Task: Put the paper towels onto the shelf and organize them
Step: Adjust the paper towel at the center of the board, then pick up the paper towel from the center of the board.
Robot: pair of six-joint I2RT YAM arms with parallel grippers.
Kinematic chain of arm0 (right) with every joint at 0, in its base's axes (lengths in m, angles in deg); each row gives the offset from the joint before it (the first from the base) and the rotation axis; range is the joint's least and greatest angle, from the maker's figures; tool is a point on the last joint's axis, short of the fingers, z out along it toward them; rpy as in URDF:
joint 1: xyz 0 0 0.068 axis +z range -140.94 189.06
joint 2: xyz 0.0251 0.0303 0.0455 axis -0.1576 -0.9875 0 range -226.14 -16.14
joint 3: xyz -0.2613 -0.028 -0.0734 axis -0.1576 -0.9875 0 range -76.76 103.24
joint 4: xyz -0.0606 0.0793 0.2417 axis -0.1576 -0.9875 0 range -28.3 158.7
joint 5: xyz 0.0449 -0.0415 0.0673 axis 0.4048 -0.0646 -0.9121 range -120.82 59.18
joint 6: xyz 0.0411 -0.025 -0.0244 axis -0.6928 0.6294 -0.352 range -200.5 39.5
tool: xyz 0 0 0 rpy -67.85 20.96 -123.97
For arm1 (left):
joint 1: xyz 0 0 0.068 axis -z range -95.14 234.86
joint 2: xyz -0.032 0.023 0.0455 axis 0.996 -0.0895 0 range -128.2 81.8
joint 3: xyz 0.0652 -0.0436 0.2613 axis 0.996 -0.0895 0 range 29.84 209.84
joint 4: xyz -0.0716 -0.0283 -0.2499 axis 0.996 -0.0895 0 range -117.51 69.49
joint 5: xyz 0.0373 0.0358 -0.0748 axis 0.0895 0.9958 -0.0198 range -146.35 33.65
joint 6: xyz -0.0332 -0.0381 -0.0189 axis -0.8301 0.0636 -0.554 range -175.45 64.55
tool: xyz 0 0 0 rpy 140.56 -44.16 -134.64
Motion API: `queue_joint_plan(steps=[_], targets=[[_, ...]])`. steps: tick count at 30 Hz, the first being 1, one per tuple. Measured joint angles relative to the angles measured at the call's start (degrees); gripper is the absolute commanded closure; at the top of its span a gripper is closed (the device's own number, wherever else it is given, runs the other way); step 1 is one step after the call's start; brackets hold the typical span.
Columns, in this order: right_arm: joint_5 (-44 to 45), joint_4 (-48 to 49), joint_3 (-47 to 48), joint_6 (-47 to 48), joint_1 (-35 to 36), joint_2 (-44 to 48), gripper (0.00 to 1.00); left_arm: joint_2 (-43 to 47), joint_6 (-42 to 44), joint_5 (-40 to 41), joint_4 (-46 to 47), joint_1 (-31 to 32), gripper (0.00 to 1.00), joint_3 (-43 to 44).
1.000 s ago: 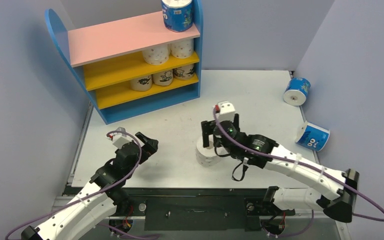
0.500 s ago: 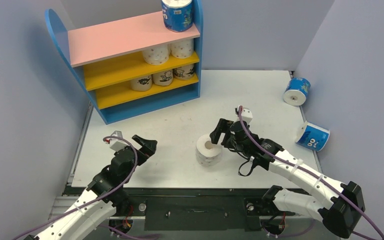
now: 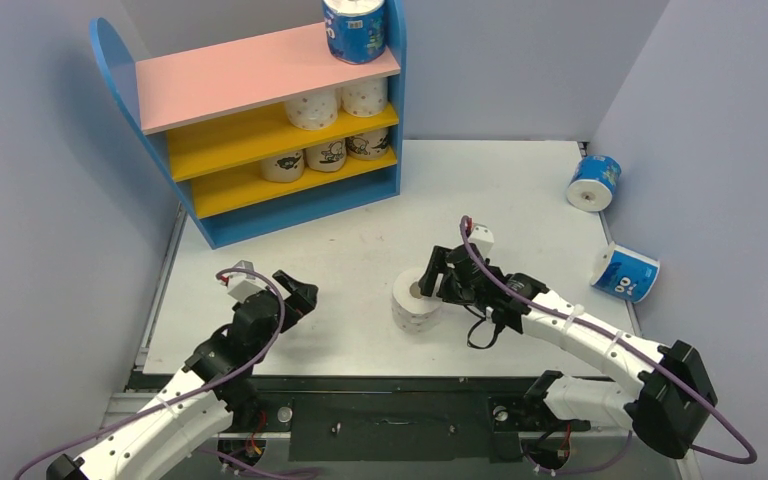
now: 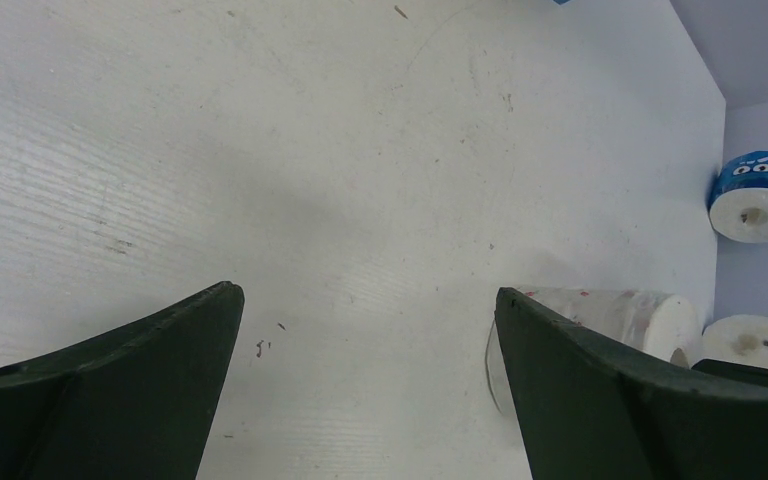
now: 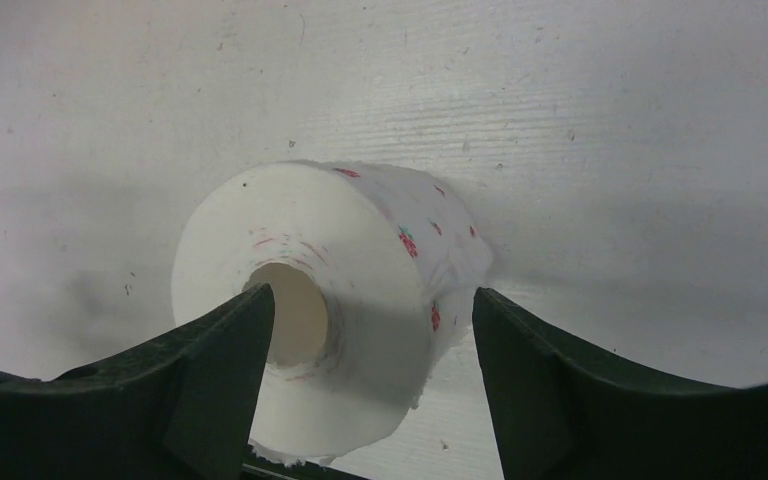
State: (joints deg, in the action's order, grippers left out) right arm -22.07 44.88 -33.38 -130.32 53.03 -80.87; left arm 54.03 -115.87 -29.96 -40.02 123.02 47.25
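Observation:
A white dotted paper towel roll [image 3: 415, 302] stands on end on the table, core up. My right gripper [image 3: 438, 276] is open at its right side. In the right wrist view the roll [image 5: 360, 250] sits partly between the open fingers [image 5: 210, 370] of the right gripper [image 5: 370, 292]; I cannot tell whether they touch it. My left gripper [image 3: 295, 293] is open and empty over bare table [image 4: 365, 292]. The shelf [image 3: 250, 75] holds one blue roll [image 3: 355, 28] on top, two dotted rolls [image 3: 312, 108] and three tan rolls [image 3: 326, 154].
Two blue rolls lie on their sides at the right wall, one far [image 3: 594, 182] and one nearer [image 3: 625, 272]. They also show in the left wrist view [image 4: 758, 195]. The shelf's left halves are bare. Walls close in the table's left, back and right.
My right gripper has swung from above the dotted roll to its right side and lowered towards it. The roll stays put. The left arm held still.

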Motion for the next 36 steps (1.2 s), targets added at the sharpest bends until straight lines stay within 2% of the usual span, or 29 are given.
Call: queue_joint_plan(steps=[6,18,32,36], targets=[[0.7,-1.8,1.2,0.1,0.8,-1.5,0.4,-1.1,0.1,0.0,-0.1,0.0,0.02,0.3],[2.0,-4.2,3.3,0.3,2.6,-4.4,0.47,-0.3,0.3,0.3,-0.2,0.0,0.02,0.3],[3.0,-5.2,4.2,1.2,3.3,-6.1,0.68,0.2,0.7,0.4,-0.5,0.0,0.02,0.3],[3.0,-5.8,4.5,1.1,3.4,-6.1,0.71,0.4,0.7,0.5,-0.9,0.0,0.02,0.3]])
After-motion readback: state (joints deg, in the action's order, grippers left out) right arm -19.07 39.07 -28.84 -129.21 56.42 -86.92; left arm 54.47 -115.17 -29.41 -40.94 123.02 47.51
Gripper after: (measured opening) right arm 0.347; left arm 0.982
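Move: The white spotted paper towel standing upright on the table has its middle about 3 cm left of the right hand, level front to back and some 6 cm below; its right-hand wall lies just under the fingers. The shelf's right foot is roughly 28 cm ahead and 8 cm left, at table height, and the nearer fallen blue roll about 9 cm ahead and 36 cm right. From the left hand the towel lies about 22 cm right, level with it and 5 cm below. Over the paper towel's right-hand wall, the right hand sinks about 1.5 cm, easing back slightly and tilting its left side a few degrees lower. The fingers close to about half their starting gap, one at the core hole and the other at the outer side, and pinch the wall between them by the end. ##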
